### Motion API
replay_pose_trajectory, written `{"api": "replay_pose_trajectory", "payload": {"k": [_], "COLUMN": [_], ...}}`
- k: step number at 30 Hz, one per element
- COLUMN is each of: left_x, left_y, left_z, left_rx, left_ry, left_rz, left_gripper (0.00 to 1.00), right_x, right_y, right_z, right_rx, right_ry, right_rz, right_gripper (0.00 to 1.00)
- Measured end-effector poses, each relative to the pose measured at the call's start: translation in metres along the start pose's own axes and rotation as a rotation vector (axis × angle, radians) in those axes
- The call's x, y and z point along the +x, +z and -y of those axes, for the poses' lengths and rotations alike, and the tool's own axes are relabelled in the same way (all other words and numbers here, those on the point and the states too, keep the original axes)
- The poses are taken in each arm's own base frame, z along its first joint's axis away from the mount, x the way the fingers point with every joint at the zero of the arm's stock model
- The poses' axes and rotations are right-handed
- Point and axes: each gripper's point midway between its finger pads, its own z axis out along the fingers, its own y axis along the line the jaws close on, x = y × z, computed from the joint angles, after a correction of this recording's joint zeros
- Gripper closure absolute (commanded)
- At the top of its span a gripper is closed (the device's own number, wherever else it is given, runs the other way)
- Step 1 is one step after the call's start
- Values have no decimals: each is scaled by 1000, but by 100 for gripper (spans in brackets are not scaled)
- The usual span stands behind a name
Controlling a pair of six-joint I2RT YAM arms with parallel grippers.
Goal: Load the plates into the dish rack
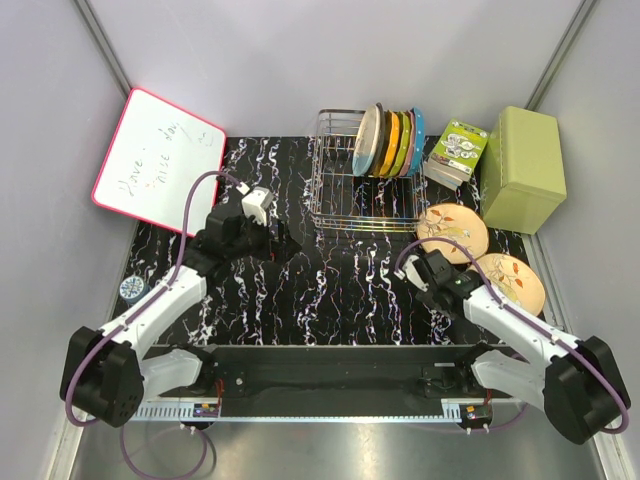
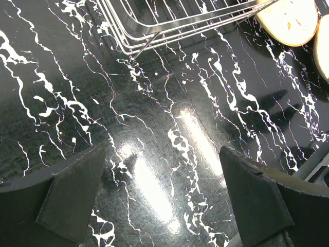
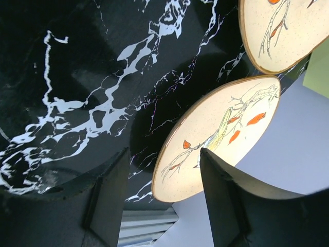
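Two peach-tan plates with leaf sprigs lie flat on the black marbled table at the right, one (image 1: 452, 232) nearer the dish rack (image 1: 362, 185) and one (image 1: 510, 282) toward the table's right edge. A cream plate (image 1: 367, 140) stands in the rack at the left end of a row of several coloured plates. My right gripper (image 1: 418, 270) hovers just left of the flat plates. It is open, and the rim of the nearer plate (image 3: 216, 139) shows between its fingers (image 3: 163, 152). My left gripper (image 1: 287, 240) is open over bare table (image 2: 162, 152), left of the rack's corner (image 2: 149, 25).
An olive-green box (image 1: 522, 168) stands at the back right, beside a small patterned box (image 1: 458, 150). A pink-framed whiteboard (image 1: 160, 160) leans at the back left. The table's right edge runs close past the outer plate. The second plate (image 3: 282, 31) lies to the right of the nearer one.
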Motion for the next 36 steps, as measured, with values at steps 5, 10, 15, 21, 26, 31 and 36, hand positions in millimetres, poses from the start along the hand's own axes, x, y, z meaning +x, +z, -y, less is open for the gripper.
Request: {"api": "replay_pose_trajectory", "payload": {"k": [5,10,15,21,26,31,36], "left_x": [2,6,7,7,8,7,8], "left_y": [1,4,4,4,4,4,3], "left_z": [0,0,2,3,3,3,3], "left_rx": [1,10,19,22,23,23,22], "left_ry": [-7,-21,-33,-34,-35,-34,-32], "left_rz": [-6,-24,-30,-31,-32,-31,-33], "left_gripper": [1,1,1,1,1,1,1], "right_x": [13,18,23,31,36,37,40], "right_y": [8,14,20,27,27,27,23], "right_z": [-4,2,3,0,3,3,1], "right_rx": [20,45,55,35,54,56,29], "right_ry": [-4,21,44,51,62,66,60], "right_rz": [-40,-71,-89,-134,-157,-162,-179], "right_gripper": [37,39,55,98,100,100,100]}}
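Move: From the right hand, the nearer bird-patterned plate has its middle roughly 11 cm to the right, 3 cm ahead and 5 cm lower; its left rim comes much closer. The other patterned plate lies flat about 15 cm straight ahead, and the dish rack's middle is some 30 cm ahead and 20 cm to the left. From the left hand, the nearer plate is about 50 cm right, 6 cm back and 15 cm down. Slide the right gripper about 4 cm to the right towards the left rim of the nearer patterned plate, sinking some 2.5 cm on the way and turning the wrist roughly 10 degrees, mostly clockwise. From a bit over half open, shut the fingers fully as it arrives, pinching the rim's back-left part, then hold there. ##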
